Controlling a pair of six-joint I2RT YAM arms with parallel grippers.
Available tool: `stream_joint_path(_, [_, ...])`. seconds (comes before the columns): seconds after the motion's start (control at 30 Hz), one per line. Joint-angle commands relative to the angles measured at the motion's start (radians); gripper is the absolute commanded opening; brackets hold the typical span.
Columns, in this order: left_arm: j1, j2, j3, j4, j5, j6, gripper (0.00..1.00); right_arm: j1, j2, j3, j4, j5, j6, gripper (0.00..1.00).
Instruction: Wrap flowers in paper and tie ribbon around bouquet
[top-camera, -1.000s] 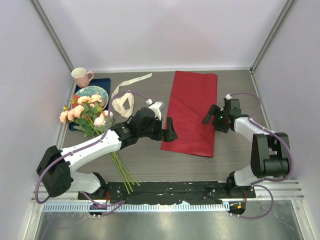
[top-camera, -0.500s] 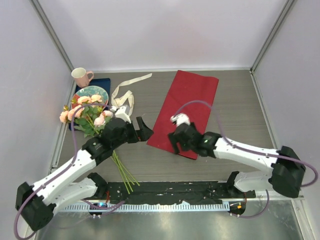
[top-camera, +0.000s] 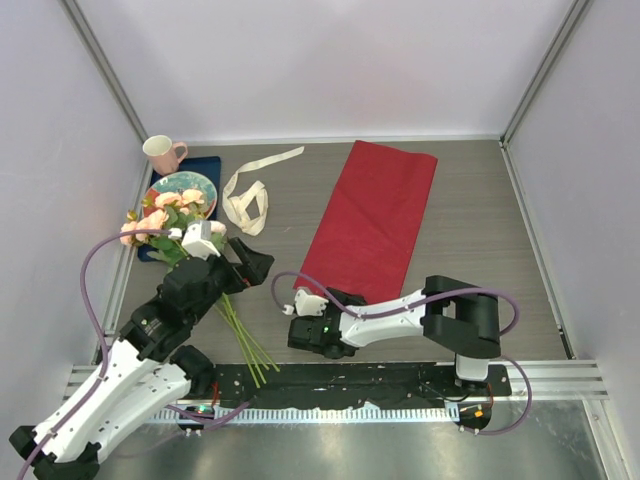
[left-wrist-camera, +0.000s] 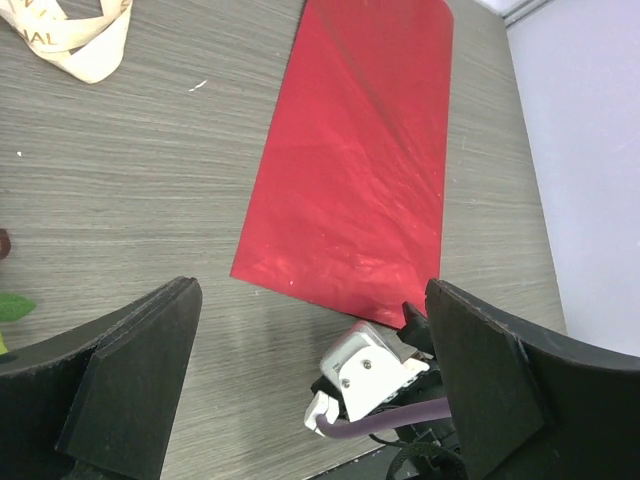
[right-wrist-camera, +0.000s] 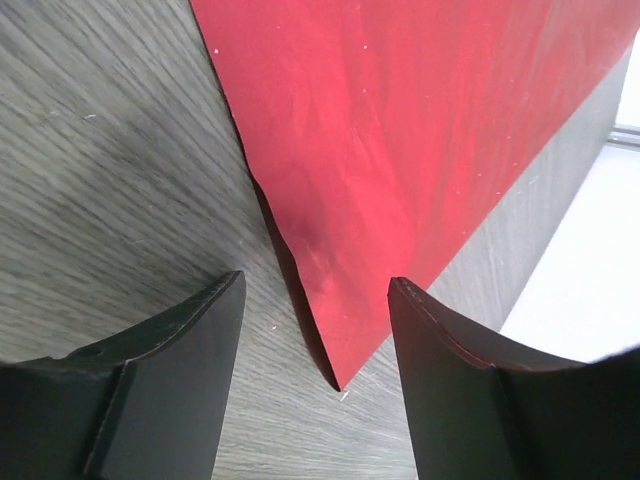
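The red paper (top-camera: 378, 215) lies flat at mid-table, seen also in the left wrist view (left-wrist-camera: 360, 170). Its near corner (right-wrist-camera: 340, 370) points into the gap between my right gripper's (right-wrist-camera: 315, 280) open fingers, untouched. From above, that right gripper (top-camera: 330, 300) sits low at the paper's near-left end. The flowers (top-camera: 165, 220) lie at the left with their stems (top-camera: 245, 340) running toward the front. My left gripper (top-camera: 258, 265) hovers just right of them, open and empty (left-wrist-camera: 312, 288). The cream ribbon (top-camera: 245, 195) lies looped behind it (left-wrist-camera: 70, 35). No bouquet is formed.
A pink mug (top-camera: 163, 153), a teal plate (top-camera: 188, 185) and a dark blue tray (top-camera: 207, 165) stand at the far left behind the flowers. Walls close in on both sides and the back. The arms' black base rail (top-camera: 330, 380) runs along the front edge.
My right arm swept from the paper's right side to its near-left corner and its jaws narrowed. The left arm drew back left toward the flowers. The paper's near end shifted slightly left.
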Motion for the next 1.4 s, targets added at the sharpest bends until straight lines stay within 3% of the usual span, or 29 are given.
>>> stream_joint_path(0.0, [0.007, -0.002, -0.001, -0.028, -0.039, -0.016, 1.0, 0.001, 0.025, 0.031, -0.029, 0.117, -0.001, 0.63])
stream_joint_path(0.17, [0.007, 0.016, -0.006, -0.013, -0.032, -0.016, 1.0, 0.001, 0.066, 0.032, -0.019, 0.157, 0.003, 0.51])
stream_joint_path(0.3, [0.007, 0.05, -0.017, 0.016, -0.004, -0.033, 1.0, 0.001, 0.108, 0.037, 0.001, 0.183, -0.014, 0.47])
stream_joint_path(0.4, [0.007, 0.084, -0.015, 0.025, 0.022, -0.065, 1.0, 0.001, 0.128, 0.044, 0.003, 0.242, 0.001, 0.37])
stream_joint_path(0.5, [0.014, 0.133, -0.014, 0.018, 0.017, -0.137, 1.0, 0.001, 0.108, 0.04, 0.004, 0.292, 0.036, 0.24])
stream_joint_path(0.6, [0.05, 0.2, -0.03, 0.041, 0.081, -0.26, 1.0, 0.001, 0.053, 0.028, 0.012, 0.309, 0.065, 0.0])
stream_joint_path(0.8, [0.188, 0.32, -0.188, 0.398, 0.402, -0.491, 1.0, -0.005, -0.071, -0.032, 0.121, 0.188, 0.058, 0.0])
stream_joint_path(0.9, [0.208, 0.361, -0.241, 0.551, 0.43, -0.542, 1.0, -0.01, -0.12, -0.06, 0.148, 0.158, 0.058, 0.0])
stream_joint_path(1.37, [0.204, 0.512, -0.25, 0.794, 0.525, -0.585, 1.0, -0.034, -0.275, -0.153, 0.268, 0.026, -0.002, 0.0])
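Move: The red paper's near-right corner lies practically at the open right fingers, about 1 cm ahead, 2 cm to their right and 1 cm lower. Its near-left corner is roughly 15 cm to that hand's left and 2 cm farther out. From the high left gripper, the near-right corner is some 21 cm to the right and 20 cm below, level fore and aft. The near-left corner is 7 cm right and 2 cm ahead of it; the flowers lie 9 cm left, 3 cm ahead, and the ribbon 17 cm ahead, 2 cm left. Ease the right gripper forward about 2 cm, slightly to the right and down, closing the fingers on the paper's near-right corner; keep that pinch and raise it some 4 cm, rolling the hand's left side up. Lower the open left gripper about 12 cm, then bring it forward and right and slightly back up towards the held corner, tipping down and rolling its left side under by some 30 degrees. ##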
